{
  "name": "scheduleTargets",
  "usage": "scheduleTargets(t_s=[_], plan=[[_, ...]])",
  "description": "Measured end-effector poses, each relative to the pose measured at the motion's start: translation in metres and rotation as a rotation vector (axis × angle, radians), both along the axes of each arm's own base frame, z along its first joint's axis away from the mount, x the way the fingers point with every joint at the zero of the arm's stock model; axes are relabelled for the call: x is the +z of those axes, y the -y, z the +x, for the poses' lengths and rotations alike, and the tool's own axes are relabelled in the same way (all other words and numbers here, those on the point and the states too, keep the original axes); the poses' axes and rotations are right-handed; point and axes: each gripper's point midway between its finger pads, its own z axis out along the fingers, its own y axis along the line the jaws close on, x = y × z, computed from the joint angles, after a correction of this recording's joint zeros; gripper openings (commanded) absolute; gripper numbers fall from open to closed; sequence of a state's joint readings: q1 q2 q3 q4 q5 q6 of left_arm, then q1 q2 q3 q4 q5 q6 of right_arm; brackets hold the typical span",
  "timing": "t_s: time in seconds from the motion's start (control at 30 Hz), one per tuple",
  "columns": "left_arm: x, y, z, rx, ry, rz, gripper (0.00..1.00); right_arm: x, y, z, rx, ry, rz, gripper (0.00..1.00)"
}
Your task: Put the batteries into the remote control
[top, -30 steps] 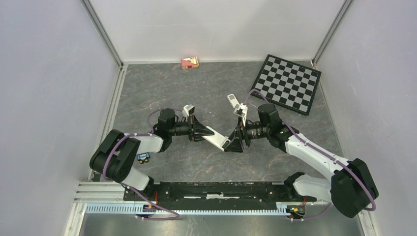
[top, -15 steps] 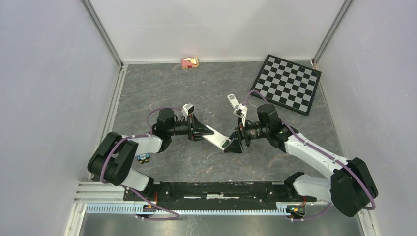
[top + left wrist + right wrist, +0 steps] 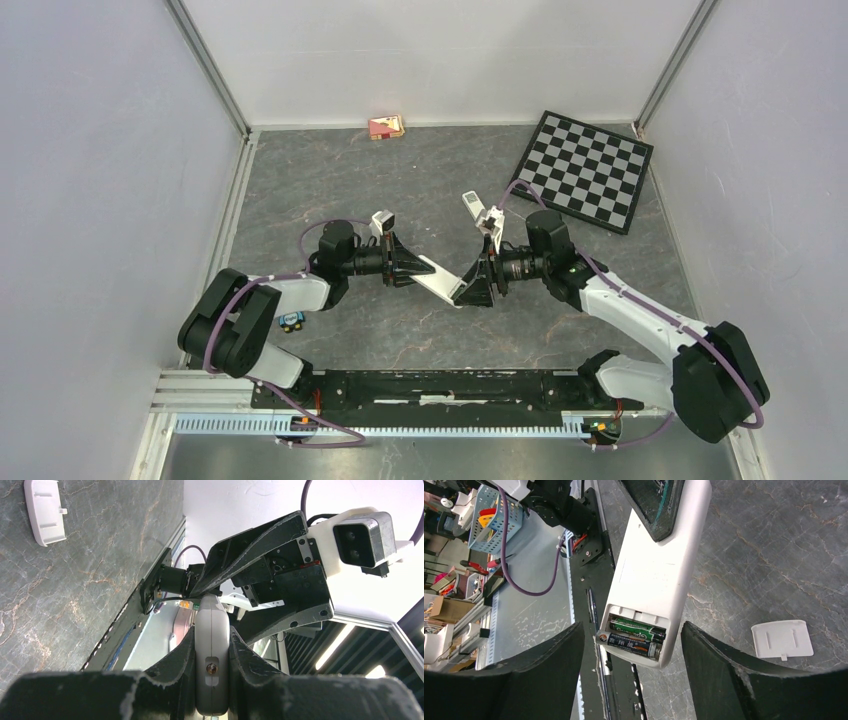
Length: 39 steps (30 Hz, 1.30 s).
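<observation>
My left gripper (image 3: 415, 268) is shut on the white remote control (image 3: 440, 285), which it holds above the table by its front and back faces. The remote's open battery bay faces the right wrist view. Two batteries lie in the bay. A green one (image 3: 636, 629) sits inside. A dark blue one (image 3: 629, 644) lies nearest the end, its left tip poking past the remote's edge. My right gripper (image 3: 631, 632) is open, its fingers standing either side of that end without touching it.
The white battery cover (image 3: 782, 639) lies on the grey table, also seen in the left wrist view (image 3: 45, 510). A checkerboard (image 3: 585, 170) sits at the back right, a small red box (image 3: 386, 127) at the back wall, and a small blue toy (image 3: 291, 321) by the left arm.
The right gripper has shifted slightly at the remote's end and its jaws have moved a little. The left arm and the remote have stayed still.
</observation>
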<state>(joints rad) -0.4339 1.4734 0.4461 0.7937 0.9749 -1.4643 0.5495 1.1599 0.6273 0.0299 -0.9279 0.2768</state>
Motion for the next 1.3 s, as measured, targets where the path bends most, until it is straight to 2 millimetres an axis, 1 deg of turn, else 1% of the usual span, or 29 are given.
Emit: scheduleTargets(t_s=[0.1,0.17,0.27,0.33,0.63,0.83,0.97,1.1,1.2,1.3], plan=[[0.0,0.0,0.0,0.0,0.0,0.0,0.02,-0.001,0.0,-0.001,0.001,-0.011,0.0,0.72],[0.0,0.0,0.0,0.0,0.001,0.0,0.02,-0.001,0.0,-0.001,0.002,-0.009,0.001,0.67],[0.001,0.0,-0.001,-0.003,0.001,-0.001,0.02,-0.001,0.0,-0.001,0.0,-0.009,0.0,0.57],[0.001,0.0,-0.001,-0.003,0.003,-0.002,0.02,-0.002,0.0,0.0,-0.004,-0.014,-0.003,0.54],[0.002,0.0,0.0,0.004,0.003,0.0,0.02,-0.005,0.0,0.003,-0.015,-0.023,-0.01,0.41],[0.006,0.0,0.0,0.005,0.013,-0.011,0.02,-0.004,0.0,0.004,-0.015,-0.014,-0.004,0.41],[0.014,0.0,0.001,0.008,0.008,-0.042,0.02,0.002,0.0,0.006,-0.012,0.008,0.016,0.39],[0.024,0.0,0.001,0.008,0.009,-0.082,0.02,0.009,0.0,0.006,-0.009,0.037,0.041,0.4],[0.028,-0.001,0.0,0.006,0.009,-0.098,0.02,0.013,0.0,0.006,-0.011,0.05,0.058,0.42],[0.03,-0.001,0.0,0.006,0.005,-0.103,0.02,0.014,0.0,0.008,-0.02,0.046,0.067,0.47]])
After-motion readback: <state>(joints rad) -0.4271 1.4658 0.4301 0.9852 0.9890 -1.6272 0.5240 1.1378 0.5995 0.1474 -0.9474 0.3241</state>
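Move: The right gripper stands open around the remote's battery end: the open bay, with the green battery in and the black one standing proud, lies about 1 cm to its left and 1 cm below. The loose battery cover is on the table roughly 14 cm beneath it; the second remote lies some 18 cm ahead and 5 cm to its right, also about 14 cm down. From the left gripper, still holding the remote's other end, the bay is about 11 cm right and 6 cm back. Close the right fingers by about a quarter of their range onto the two sides of the remote's battery end, pressing the protruding black battery's end inward, while the left gripper keeps its grip. Then raise both hands together, the left about 3 cm and the right about 2 cm from its slight dip, tilting each set of fingertips up about 5 degrees. ##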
